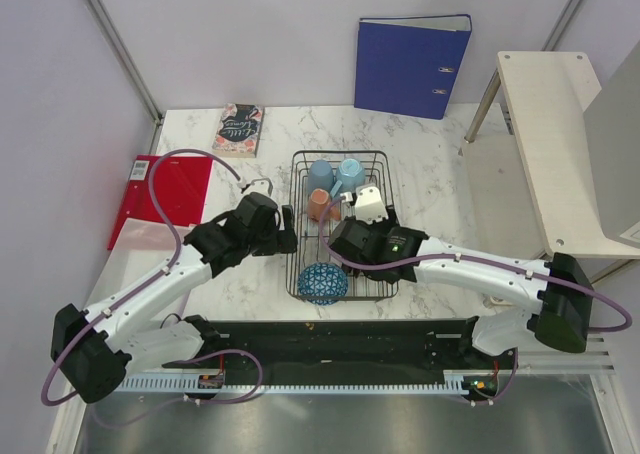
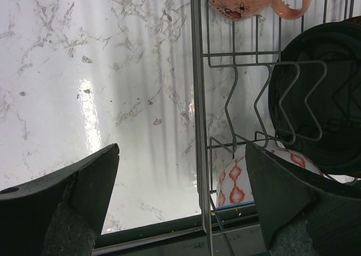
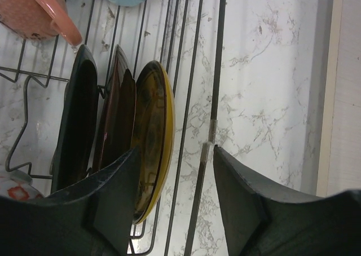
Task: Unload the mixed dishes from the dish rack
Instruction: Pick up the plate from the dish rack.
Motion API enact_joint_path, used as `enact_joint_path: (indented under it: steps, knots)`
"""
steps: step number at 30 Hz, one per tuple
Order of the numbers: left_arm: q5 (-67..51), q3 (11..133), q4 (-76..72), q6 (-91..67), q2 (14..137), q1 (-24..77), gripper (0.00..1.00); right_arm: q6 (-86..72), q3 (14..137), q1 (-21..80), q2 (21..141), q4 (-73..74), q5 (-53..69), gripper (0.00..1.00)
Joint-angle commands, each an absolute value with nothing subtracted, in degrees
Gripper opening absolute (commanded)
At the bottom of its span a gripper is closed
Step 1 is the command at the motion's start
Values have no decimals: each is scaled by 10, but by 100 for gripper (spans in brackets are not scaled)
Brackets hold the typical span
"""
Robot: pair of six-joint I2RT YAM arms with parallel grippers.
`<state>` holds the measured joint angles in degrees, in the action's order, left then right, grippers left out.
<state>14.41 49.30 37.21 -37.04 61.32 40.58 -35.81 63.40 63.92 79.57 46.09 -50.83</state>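
The dish rack (image 1: pixel 340 159) stands mid-table. At its far end are two blue mugs (image 1: pixel 335 174) and a salmon cup (image 1: pixel 320 204); a blue net-patterned bowl (image 1: pixel 323 282) lies at its near end. My right gripper (image 3: pixel 176 150) is open over the rack's right side. The rim of the upright yellow plate (image 3: pixel 157 126) and two rack wires lie between its fingers. The black dish (image 3: pixel 79 120) stands further left. My left gripper (image 2: pixel 181 149) is open and straddles the rack's left edge wire (image 2: pixel 197 98), with the bowl's red-diamond outside (image 2: pixel 237 185) by its right finger.
A dark red plate (image 3: pixel 115 120) stands between the black dish and the yellow plate. A blue binder (image 1: pixel 412 54) leans on the back wall. A book (image 1: pixel 238 129) and a red folder (image 1: pixel 165 189) lie at the left. A white shelf (image 1: pixel 555 144) stands at the right.
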Motion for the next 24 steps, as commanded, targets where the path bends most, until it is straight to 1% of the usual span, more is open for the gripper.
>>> enact_joint_path:
  steps: [1,6,13,14,15,18,19,20,24]
  knots:
    - [134,490,365,-392,620,404,99,-368,625,642,806,448,-509,61]
    - [127,487,364,-394,619,404,99,-367,614,642,812,437,-506,61]
    - [123,484,362,-396,613,404,99,-367,597,642,824,415,-501,55]
    - [122,484,361,-397,613,405,99,-367,595,642,823,413,-498,52]
    - [120,483,359,-397,613,405,99,-367,594,642,823,410,-496,45]
    - [115,480,355,-399,612,405,99,-367,593,642,819,409,-495,34]
    - [114,480,354,-398,610,405,99,-367,593,642,817,407,-496,26]
    - [114,479,353,-398,610,405,99,-365,595,642,817,408,-495,22]
    - [113,479,353,-399,611,405,99,-364,597,642,815,411,-497,19]
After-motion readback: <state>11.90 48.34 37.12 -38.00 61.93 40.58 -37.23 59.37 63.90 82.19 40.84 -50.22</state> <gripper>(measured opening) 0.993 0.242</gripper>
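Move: The yellow plate stands on edge right under the right hand's half-open fingers, its middle about 1 cm ahead, 1 cm to the left and some 9 cm below. The brown plate is roughly 3 cm to the left of it and the dark green plate 5 cm, both level with it. The orange mug lies some 10 cm ahead of the hand and 12 cm left. From the left hand the yellow plate is about 21 cm right, 1 cm ahead and 7 cm lower. The yellow plate's upper rim is straddled and then pinched by the right hand: it sinks about 3 cm almost straight down, one finger slipping in on the brown plate's side, the other outside. Near the bottom the fingers close until both pads meet the rim, the wrist barely turning and the hand easing a touch left at the end. ##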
